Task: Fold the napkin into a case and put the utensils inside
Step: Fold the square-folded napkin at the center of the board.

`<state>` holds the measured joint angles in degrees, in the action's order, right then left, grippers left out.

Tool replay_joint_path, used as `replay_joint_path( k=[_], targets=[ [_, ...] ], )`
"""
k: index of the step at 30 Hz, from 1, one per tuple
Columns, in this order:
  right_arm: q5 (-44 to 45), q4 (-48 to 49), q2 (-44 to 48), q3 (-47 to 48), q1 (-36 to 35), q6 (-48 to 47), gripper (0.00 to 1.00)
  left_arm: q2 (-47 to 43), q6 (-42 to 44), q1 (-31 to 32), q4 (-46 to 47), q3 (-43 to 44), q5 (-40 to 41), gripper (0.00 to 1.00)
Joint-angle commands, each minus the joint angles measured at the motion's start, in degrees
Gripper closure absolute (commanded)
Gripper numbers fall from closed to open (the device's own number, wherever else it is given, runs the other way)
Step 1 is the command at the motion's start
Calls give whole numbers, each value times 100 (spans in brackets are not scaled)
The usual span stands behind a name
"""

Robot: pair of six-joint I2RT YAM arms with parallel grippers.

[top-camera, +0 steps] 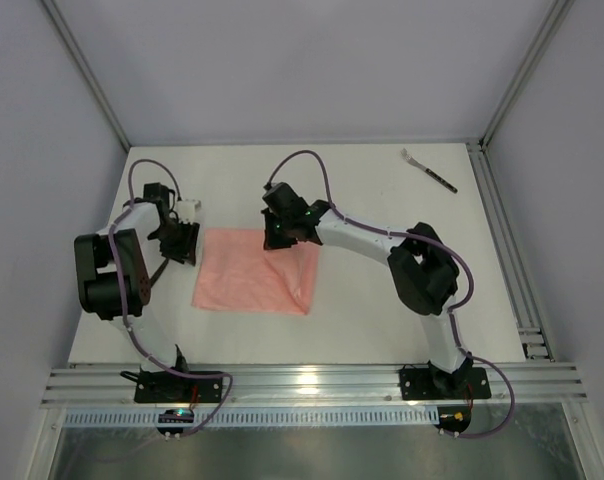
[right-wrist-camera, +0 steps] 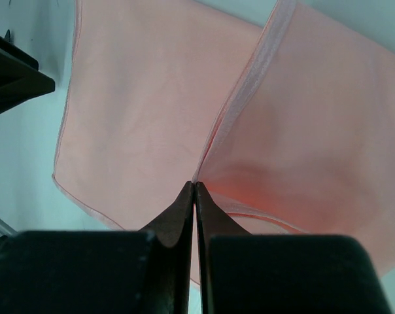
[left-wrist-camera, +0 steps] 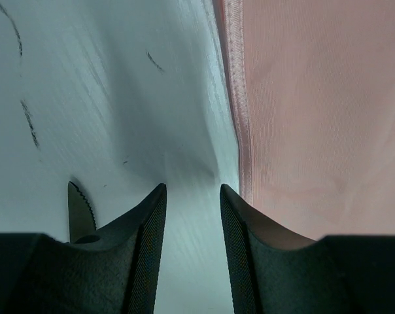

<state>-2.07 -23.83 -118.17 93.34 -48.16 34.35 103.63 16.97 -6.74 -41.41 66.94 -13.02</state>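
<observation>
The salmon-pink napkin lies on the white table, with its right part lifted and folded leftward. My right gripper is shut on the napkin's hem; in the right wrist view its jaws pinch the raised edge, and the napkin spreads out beyond them. My left gripper hovers at the napkin's left edge. Its fingers stand open over bare table with nothing between them, and the right fingertip sits just beside the napkin's hem. The fork lies far back on the right, away from both grippers.
The table is white with metal frame posts at its back corners. A rail runs along its right side and another along its front edge. Part of the left arm shows dark at the top left of the right wrist view.
</observation>
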Motion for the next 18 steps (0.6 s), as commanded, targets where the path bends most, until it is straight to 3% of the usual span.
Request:
replay_joint_path(
  k=[1,8,10,14,18],
  targets=[
    [171,204,145,97,26,81,96,16,122,-29,-236,-31,-226,59],
    [408,379,812,-850,360,28,96,403,78,155,-429,47,-685,60],
    [444,406,1085,-1010,491,2,96,499,69,374,-412,74,-588,63],
    [558,283,1305,-1011,518,-183,96,702,-27,613,-359,83,-631,79],
    [304,406,1095,-739,334,-34,96,842,-98,613,-342,135,-851,86]
  ],
)
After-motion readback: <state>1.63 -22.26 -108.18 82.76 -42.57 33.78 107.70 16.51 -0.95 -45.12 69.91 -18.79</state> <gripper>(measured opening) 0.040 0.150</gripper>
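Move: The left gripper, half open, has the napkin's left edge some 3 cm to its right, level with it ahead and back, and about 1 cm below. The napkin's near left corner lies 11 cm back of it and the knife about 11 cm left and 6 cm back. The right gripper holds the napkin's folded-over edge; the fold's crease lies 10 cm to its right, 8 cm back and 7 cm lower, and the left edge 17 cm left, 4 cm back and 7 cm lower. Bring the left gripper about 5 cm to the right and very slightly down onto the napkin's left edge, closing its fingers to pinch the hem. Meanwhile keep the right fingers shut on the flap and draw it back right by some 7 cm towards the crease, edging forward a little, first dipping slightly and then lifting past the starting height. ##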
